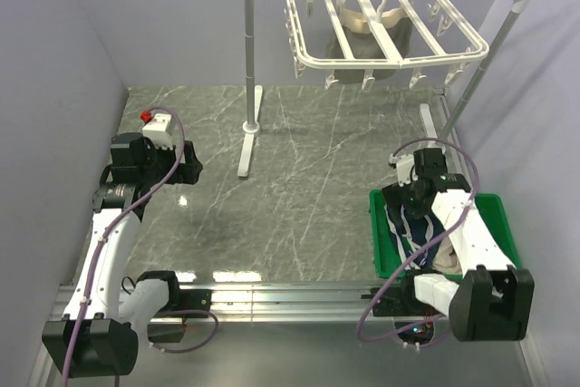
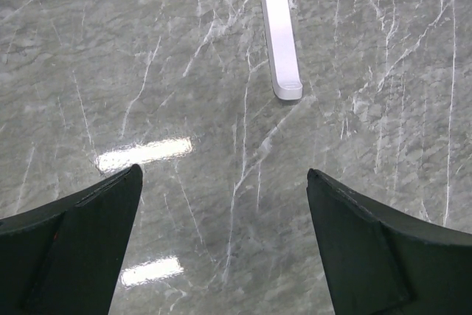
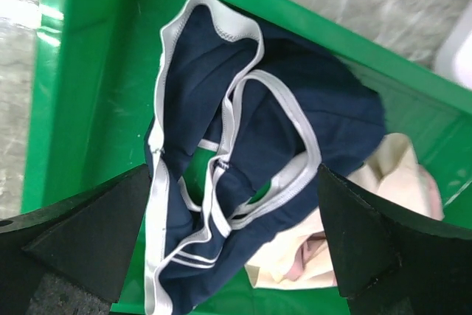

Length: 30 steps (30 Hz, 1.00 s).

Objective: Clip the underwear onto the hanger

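The navy underwear (image 3: pixel 221 130) with white piping lies crumpled in the green tray (image 3: pixel 81 71); from above it (image 1: pixel 405 224) is partly hidden by my right arm. My right gripper (image 3: pixel 233 215) hovers open just above it, one finger on each side, not touching. The white hanger (image 1: pixel 385 29) with its clips hangs from the rail at the back, an olive-grey garment (image 1: pixel 372 32) with a beige band under it. My left gripper (image 2: pixel 225 204) is open over bare marble at the left of the table (image 1: pixel 290 160).
A beige cloth garment (image 3: pixel 383 182) lies in the tray beside and partly under the underwear. The white pole stand (image 1: pixel 249 70) rises at centre back; its foot (image 2: pixel 279 42) lies ahead of my left gripper. A second stand leg (image 1: pixel 471 79) slants at the right.
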### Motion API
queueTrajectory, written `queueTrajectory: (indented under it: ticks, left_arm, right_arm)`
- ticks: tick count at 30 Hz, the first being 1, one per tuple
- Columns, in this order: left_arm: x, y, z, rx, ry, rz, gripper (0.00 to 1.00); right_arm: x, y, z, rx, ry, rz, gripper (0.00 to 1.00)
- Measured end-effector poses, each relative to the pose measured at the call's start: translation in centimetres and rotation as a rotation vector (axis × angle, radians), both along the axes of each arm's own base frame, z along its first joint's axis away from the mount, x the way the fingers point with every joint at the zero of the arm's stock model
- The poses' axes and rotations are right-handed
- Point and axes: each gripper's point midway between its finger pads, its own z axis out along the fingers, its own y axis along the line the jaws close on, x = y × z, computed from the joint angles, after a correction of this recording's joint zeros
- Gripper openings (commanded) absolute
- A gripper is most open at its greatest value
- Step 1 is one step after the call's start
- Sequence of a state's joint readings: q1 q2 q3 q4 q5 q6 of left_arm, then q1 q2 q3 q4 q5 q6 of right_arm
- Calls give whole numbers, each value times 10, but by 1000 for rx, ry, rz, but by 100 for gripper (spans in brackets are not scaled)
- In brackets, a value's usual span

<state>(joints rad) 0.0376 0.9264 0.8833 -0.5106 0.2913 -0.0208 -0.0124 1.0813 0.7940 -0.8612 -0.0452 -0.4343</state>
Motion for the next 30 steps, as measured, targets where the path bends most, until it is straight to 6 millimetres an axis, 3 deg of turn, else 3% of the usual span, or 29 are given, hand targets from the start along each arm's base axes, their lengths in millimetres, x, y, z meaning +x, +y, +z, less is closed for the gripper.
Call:
queueTrajectory:
  ticks: [8, 13, 15, 17, 18, 20, 22, 24, 25, 30]
  left_arm:
    - [-2, 0, -9, -1, 21, -1, 99]
    - [-4, 0, -15, 0, 36, -1, 99]
    - [-5, 0, -17, 0, 38, -1, 99]
    - [-5, 0, -18, 0, 42, -1, 99]
    - [-6, 0, -19, 0, 44, -1, 99]
    - [-6, 0, -19, 0, 43, -1, 99]
    - [-6, 0, -19, 0, 43, -1, 99]
    - [-6, 0, -19, 0, 43, -1, 99]
    - [-6, 0, -19, 0, 43, -1, 99]
    - [-6, 0, -20, -1, 46, -3, 99]
  right_arm:
    - [13, 12, -25, -10, 73, 50, 100]
    - [23, 5, -41, -58, 103, 38, 100]
    - [26, 2, -48, -74, 112, 33, 93]
    - [26, 1, -55, -84, 126, 30, 83]
    - [26, 0, -57, -88, 134, 32, 72]
    - [27, -1, -62, -95, 141, 32, 62]
    - [25, -3, -64, -103, 143, 34, 45]
    - [23, -3, -65, -108, 147, 43, 12]
    - [20, -4, -65, -109, 150, 43, 0]
    - [15, -3, -42, -105, 101, 54, 0]
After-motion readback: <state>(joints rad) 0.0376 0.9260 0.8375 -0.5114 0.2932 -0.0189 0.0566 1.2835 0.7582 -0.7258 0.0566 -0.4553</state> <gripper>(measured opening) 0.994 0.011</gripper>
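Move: The navy underwear lies in the green bin under the right gripper. Its middle is about 3 cm back, 3 cm right and 8 cm below, and its white trim near the far end is some 2 cm ahead and 7 cm below. The beige cloth is about 5 cm back and 11 cm right, and the bin's middle 4 cm back and 10 cm right. From the left gripper the underwear is roughly 52 cm right, 11 cm back and 20 cm below. Sink the open right gripper about 7 cm into the bin while easing some 2.5 cm forward to the far part of the underwear. Shut the fingers fully near the bottom, pinching the white trim, then draw up about 2.5 cm and slightly back, keeping the pinch. Let the open left gripper sink about 2 cm over bare table. ##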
